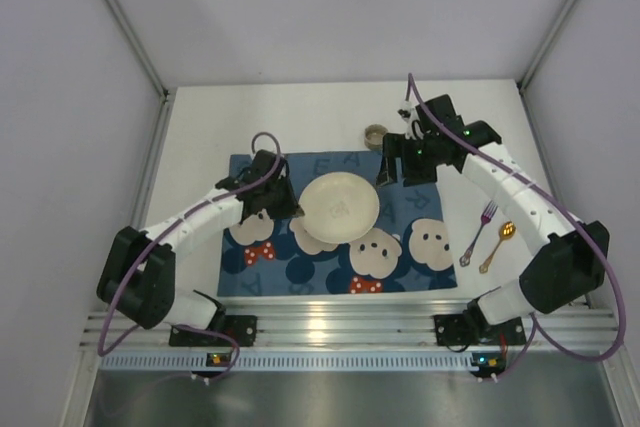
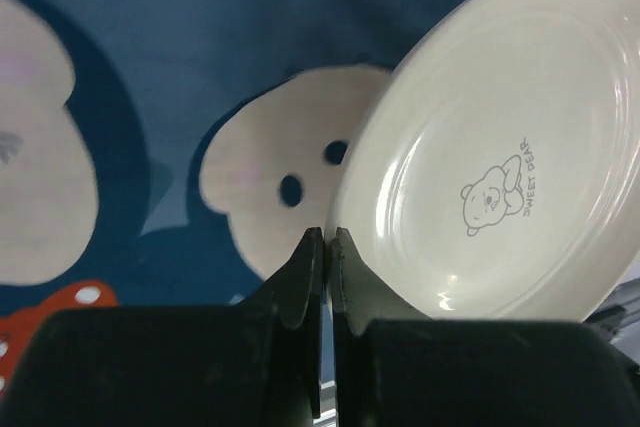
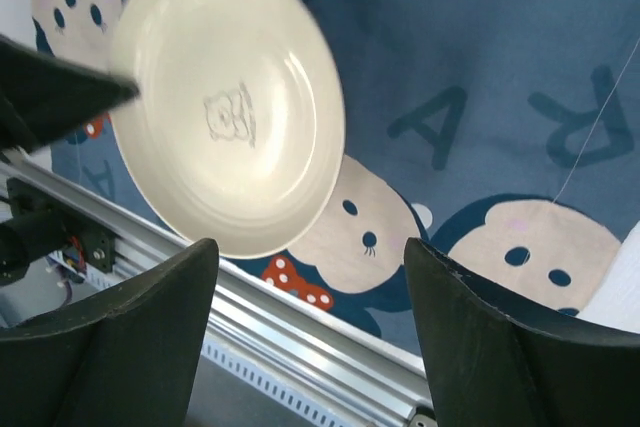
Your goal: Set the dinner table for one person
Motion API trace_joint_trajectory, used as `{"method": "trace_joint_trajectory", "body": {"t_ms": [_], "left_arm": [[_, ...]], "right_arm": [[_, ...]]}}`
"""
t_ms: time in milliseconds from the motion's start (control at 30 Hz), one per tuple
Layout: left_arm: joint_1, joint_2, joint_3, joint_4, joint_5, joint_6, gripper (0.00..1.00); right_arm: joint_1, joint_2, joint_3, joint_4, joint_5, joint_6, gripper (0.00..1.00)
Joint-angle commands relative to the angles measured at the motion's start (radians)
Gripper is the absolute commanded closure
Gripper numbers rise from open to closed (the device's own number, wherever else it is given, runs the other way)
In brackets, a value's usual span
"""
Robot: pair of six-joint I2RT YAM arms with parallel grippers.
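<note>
A cream plate (image 1: pixel 342 207) with a small bear print lies over the blue mouse-print placemat (image 1: pixel 250 169) on the white dinner table (image 1: pixel 200 127). My left gripper (image 1: pixel 296 209) is at the plate's left edge, shut on its rim. In the left wrist view the two black fingers (image 2: pixel 300 272) meet at the edge of the plate (image 2: pixel 500 147), which looks tilted. My right gripper (image 1: pixel 392 175) hangs open above the mat, behind and right of the plate. In the right wrist view the right gripper (image 3: pixel 310 247) holds nothing and the plate (image 3: pixel 230 117) lies beyond it.
A purple fork (image 1: pixel 480 232) and a gold spoon (image 1: pixel 497 245) lie side by side on the table, right of the mat. A small brownish cup (image 1: pixel 375 134) stands behind the mat's far edge. Grey walls enclose the table. A metal rail (image 1: pixel 340 322) runs along the near edge.
</note>
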State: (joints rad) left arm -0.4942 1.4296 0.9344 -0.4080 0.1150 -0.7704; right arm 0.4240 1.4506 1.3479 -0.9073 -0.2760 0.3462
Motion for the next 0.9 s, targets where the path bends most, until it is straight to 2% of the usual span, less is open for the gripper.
{"method": "trace_joint_trajectory", "body": {"t_ms": [0, 267, 300, 333, 400, 433, 567, 767, 867], "left_arm": [[-0.003, -0.102, -0.104, 0.041, -0.054, -0.07, 1.0], [-0.056, -0.072, -0.189, 0.092, -0.083, -0.076, 1.0], [-0.06, -0.064, -0.192, 0.095, -0.083, -0.078, 0.98], [-0.069, -0.06, -0.195, 0.089, -0.087, -0.079, 0.86], [-0.072, -0.057, -0.197, 0.066, -0.09, -0.079, 0.72], [-0.072, -0.063, -0.195, 0.054, -0.101, -0.078, 0.56], [-0.072, -0.116, -0.171, -0.02, -0.162, -0.07, 0.38], [-0.07, -0.141, -0.069, -0.12, -0.17, -0.023, 0.37], [-0.072, -0.144, -0.025, -0.133, -0.152, -0.006, 0.37]], "right_arm": [[-0.025, 0.03, 0.12, -0.001, -0.014, -0.016, 0.24], [-0.113, 0.168, 0.284, 0.001, -0.054, 0.005, 0.22], [-0.128, 0.188, 0.316, 0.002, -0.054, 0.007, 0.23], [-0.137, 0.227, 0.335, 0.005, -0.051, 0.014, 0.22], [-0.158, 0.273, 0.385, 0.011, -0.049, 0.028, 0.22], [-0.165, 0.322, 0.404, 0.016, -0.046, 0.037, 0.22], [-0.179, 0.476, 0.532, 0.021, 0.001, 0.051, 0.23], [-0.186, 0.743, 0.81, 0.018, 0.05, 0.117, 0.24], [-0.188, 0.839, 0.875, 0.018, 0.09, 0.149, 0.26]]}}
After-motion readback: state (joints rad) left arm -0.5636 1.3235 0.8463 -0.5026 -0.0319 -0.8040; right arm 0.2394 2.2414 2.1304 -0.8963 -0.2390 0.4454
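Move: Pinched by its left rim in the left hand, the plate has its middle about 11 cm to that hand's right; the spot where it is to lie, mid-tablecloth, is centred some 4 cm back, 9 cm right and 6 cm below the hand. For the open right hand, the cup stands roughly 24 cm ahead, 4 cm left and 13 cm below, while the plate's middle is about 4 cm back, 15 cm left and 9 cm lower. Lowering the plate about 5 cm while drawing it back as far and slightly left, the left hand sets it on the tablecloth, pauses, opens its fingers off the rim, then lifts some 3 cm. Meanwhile the right hand, fingers still wide, rises a little and sweeps forward about 22 cm towards the cup, sinking on the way and turning some 15 degrees clockwise, without touching it. ##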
